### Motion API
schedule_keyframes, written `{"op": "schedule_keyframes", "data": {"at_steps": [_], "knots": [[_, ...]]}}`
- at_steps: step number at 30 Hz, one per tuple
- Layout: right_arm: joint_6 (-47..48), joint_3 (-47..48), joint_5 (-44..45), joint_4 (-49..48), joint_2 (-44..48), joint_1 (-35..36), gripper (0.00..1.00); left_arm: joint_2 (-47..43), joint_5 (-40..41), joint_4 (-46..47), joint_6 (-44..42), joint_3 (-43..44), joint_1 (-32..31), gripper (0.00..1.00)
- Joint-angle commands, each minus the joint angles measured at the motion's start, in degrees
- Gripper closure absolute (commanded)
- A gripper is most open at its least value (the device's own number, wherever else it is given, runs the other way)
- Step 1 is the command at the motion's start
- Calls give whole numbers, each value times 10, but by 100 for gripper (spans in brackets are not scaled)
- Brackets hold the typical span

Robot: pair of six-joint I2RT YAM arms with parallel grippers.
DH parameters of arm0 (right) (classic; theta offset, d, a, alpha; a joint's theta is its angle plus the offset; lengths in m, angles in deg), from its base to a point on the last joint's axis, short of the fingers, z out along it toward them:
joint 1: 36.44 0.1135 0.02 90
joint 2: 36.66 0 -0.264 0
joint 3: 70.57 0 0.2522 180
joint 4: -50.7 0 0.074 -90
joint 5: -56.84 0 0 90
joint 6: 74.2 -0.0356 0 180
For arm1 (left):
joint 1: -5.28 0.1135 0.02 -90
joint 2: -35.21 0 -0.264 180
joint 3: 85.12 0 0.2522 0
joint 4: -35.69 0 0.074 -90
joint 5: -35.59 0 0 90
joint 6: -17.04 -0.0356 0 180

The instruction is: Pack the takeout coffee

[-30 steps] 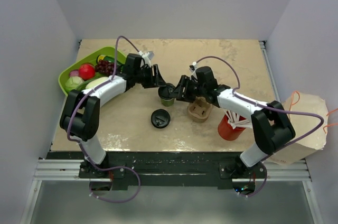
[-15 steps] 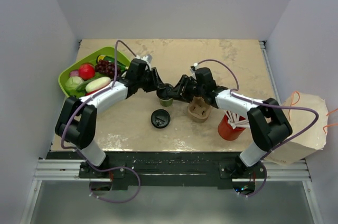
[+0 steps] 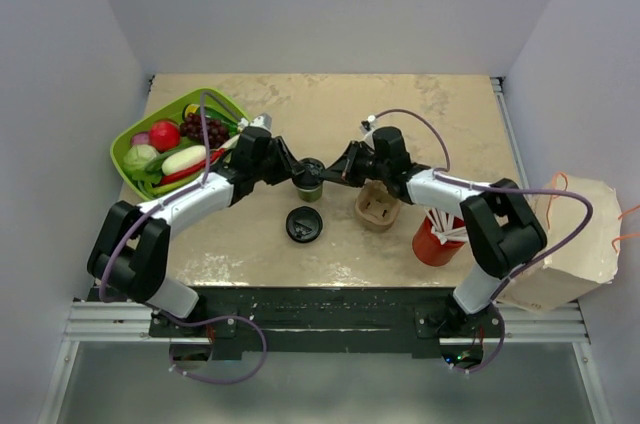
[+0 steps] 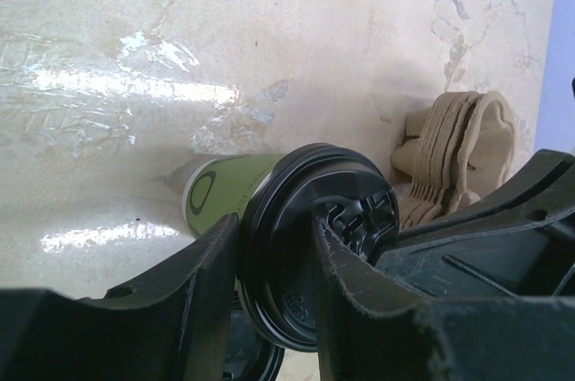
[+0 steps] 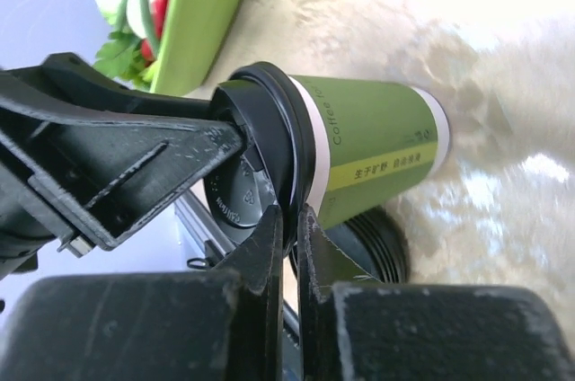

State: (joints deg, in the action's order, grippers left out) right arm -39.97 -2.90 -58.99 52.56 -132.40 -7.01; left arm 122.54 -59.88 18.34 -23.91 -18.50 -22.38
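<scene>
The takeout coffee (image 3: 308, 187) is a small green paper cup (image 5: 377, 143) standing upright mid-table with a black lid (image 4: 305, 237) on it. My left gripper (image 3: 293, 173) reaches it from the left. In the left wrist view the left gripper (image 4: 274, 228) is closed around the lid, one finger against the rim's side and the other across the lid's top. My right gripper (image 3: 328, 176) comes from the right. Seen from the right wrist, that gripper (image 5: 289, 212) is shut, its tips pinching the lid's rim.
A loose black lid (image 3: 303, 225) lies just in front of the cup. A cardboard cup carrier (image 3: 379, 209) sits to the cup's right, with a red cup of straws (image 3: 435, 241) beyond it. A green tray (image 3: 125, 141) of produce is at far left, a paper bag (image 3: 570, 244) off the right edge.
Both arms have closed in on the cup. The right gripper's jaws have snapped shut at the lid's rim and the left jaws have narrowed onto the lid. The cup shifted slightly left.
</scene>
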Motion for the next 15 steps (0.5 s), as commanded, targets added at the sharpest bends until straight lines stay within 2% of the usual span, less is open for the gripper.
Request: {"op": "schedule_keyframes", "data": {"at_steps": [1, 2, 5, 7, 8, 12, 15], "knots": [[31, -23, -84, -283, -23, 0, 100, 7, -58, -45, 3, -34, -20, 60], [34, -25, -102, -326, -33, 1, 100, 8, -64, -43, 1, -35, -20, 60], [43, -40, -123, -363, -56, 0, 100, 9, -69, -48, -3, -39, -20, 60], [75, -49, -100, -324, -46, -2, 91, 7, -58, -54, 0, -39, -20, 60], [93, -50, -71, -270, -40, -2, 86, 7, -55, -55, -1, -39, -20, 60], [177, -46, -6, -148, 5, -5, 53, 0, -18, -77, 2, -40, -19, 60], [220, -43, -11, -110, 42, -5, 50, -1, 1, -93, -1, -33, -20, 60]]}}
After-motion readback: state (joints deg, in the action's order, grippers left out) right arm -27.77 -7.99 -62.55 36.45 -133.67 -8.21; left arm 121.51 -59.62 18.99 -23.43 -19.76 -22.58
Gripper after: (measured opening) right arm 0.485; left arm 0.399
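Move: The black lid on the green cup is between both hands. Its middle is about 3 cm to the right hand's left and 1 cm ahead, level with the shut fingertips at its near-right rim. The spare lids lie some 8 cm behind the right hand, 4 cm left and 7 cm below. The carton tray is about 13 cm to its right, no farther out and 7 cm lower. From the left hand, the lid's middle is 2 cm right and 1 cm below. Forward along the lid's right rim goes the right hand, barely more than 1 cm with its fingertips shut, then it eases slightly back and right as the fingers open to about half. Meanwhile the wrist tilts upward some 15–20 degrees, bringing the parted fingers astride the rim. The left hand stays almost in place, its half-open fingers still astride the other side of the lid. ##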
